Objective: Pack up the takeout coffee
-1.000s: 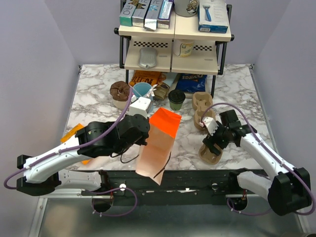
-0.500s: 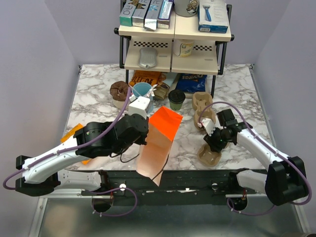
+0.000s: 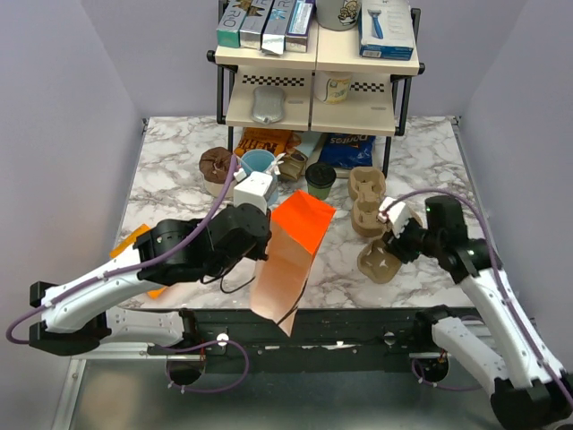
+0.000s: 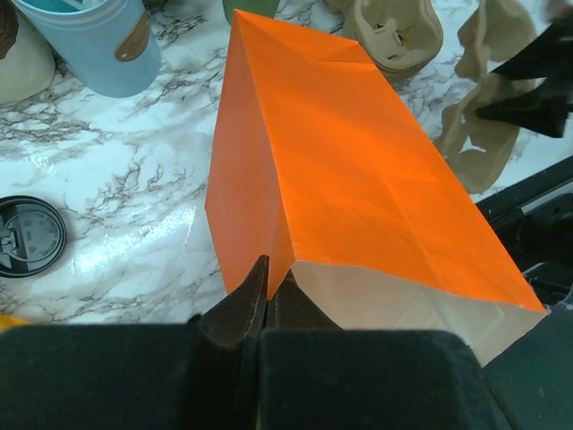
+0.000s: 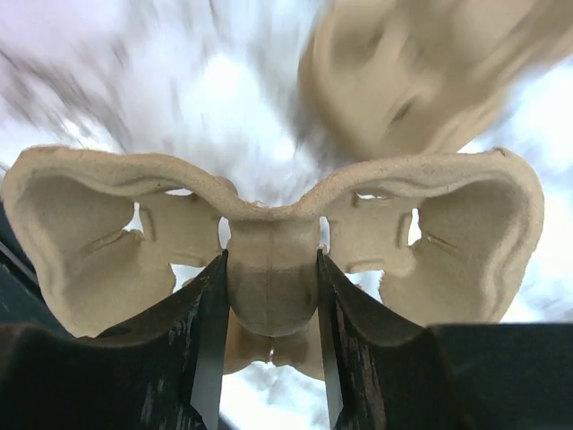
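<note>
The takeout coffee (image 3: 320, 179), a dark green cup with a black lid, stands upright in front of the shelf rack, apart from both grippers. My left gripper (image 3: 261, 253) (image 4: 269, 276) is shut on the rim corner of an orange paper bag (image 3: 291, 251) (image 4: 358, 170), which is held up with its mouth toward the near edge. My right gripper (image 3: 400, 246) (image 5: 271, 331) is shut on the centre post of a brown pulp cup carrier (image 3: 380, 262) (image 5: 269, 269), held tilted just right of the bag.
A second pulp carrier (image 3: 367, 202) (image 5: 412, 81) lies behind the held one. A light blue cup (image 3: 258, 164) (image 4: 98, 45), a brown-lidded cup (image 3: 218, 166) and snack bags (image 3: 345, 148) crowd the front of the shelf rack (image 3: 318, 112). A loose black lid (image 4: 27, 237) lies left of the bag.
My right gripper has closed on the pulp carrier and lifted it back from the near edge. The left arm and the bag have hardly moved.
</note>
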Controlling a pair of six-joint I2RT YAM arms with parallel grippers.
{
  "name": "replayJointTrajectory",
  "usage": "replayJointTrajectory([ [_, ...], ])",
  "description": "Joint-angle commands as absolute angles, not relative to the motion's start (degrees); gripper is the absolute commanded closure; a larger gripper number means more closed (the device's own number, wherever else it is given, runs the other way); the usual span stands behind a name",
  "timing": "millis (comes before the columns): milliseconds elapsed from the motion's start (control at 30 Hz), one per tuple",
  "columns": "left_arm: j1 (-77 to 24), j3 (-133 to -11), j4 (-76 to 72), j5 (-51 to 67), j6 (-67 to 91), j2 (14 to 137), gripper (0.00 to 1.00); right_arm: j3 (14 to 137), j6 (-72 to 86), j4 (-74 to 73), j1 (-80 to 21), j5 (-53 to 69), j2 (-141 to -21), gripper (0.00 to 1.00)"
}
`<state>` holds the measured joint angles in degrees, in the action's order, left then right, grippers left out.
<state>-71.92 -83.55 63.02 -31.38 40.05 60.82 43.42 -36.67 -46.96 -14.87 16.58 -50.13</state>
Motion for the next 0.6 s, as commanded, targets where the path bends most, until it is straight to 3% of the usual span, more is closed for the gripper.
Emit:
replayJointTrajectory([
  [0, -71.28, -86.57, 64.33, -30.41, 40.69, 63.01, 1.0, 48.33, -39.9, -46.06, -14.59, 30.39, -38.87, 0.62],
  [100, -70.84, -89.28, 66.79, -30.84, 41.66, 66.35, 1.0, 50.96, -39.46, -41.32, -14.59, 41.46, -32.1, 0.64],
  [233, -69.7, -92.28, 67.86, -32.17, 43.42, 71.35, 1.0, 51.58, -26.39, -20.71, -14.68, 51.65, -28.65, 0.65],
  [400, -67.24, -94.3, 65.83, -30.24, 43.15, 74.62, 1.0, 57.12, -4.51, -6.09, -14.59, 72.83, -33.74, 0.64],
  [467, -65.05, -94.48, 65.48, -27.7, 42.98, 75.67, 1.0, 56.09, 12.09, 10.39, -15.64, 78.28, -34.19, 0.64],
  [567, -62.32, -95.18, 65.65, -24.8, 43.24, 76.99, 1.0, 53.54, 26.57, 27.83, -16.69, 78.22, -33.4, 0.64],
])
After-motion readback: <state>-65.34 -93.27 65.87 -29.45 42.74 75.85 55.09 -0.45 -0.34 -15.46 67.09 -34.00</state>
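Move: The right hand already grips a cup carrier; the paper bag it is meant for hangs about 22 cm to its left, 5 cm back and 11 cm higher. Some 13 cm ahead and 8 cm left of the right hand, on the table, is the other carrier, with the lidded cup about 18 cm ahead and 19 cm left. From the left hand, which holds the bag, the gripped carrier is roughly 29 cm right, 6 cm ahead and 20 cm below. Right swings its carrier up about 30 cm, left and back, fingers turning leftward; left eases the bag forward-right. ##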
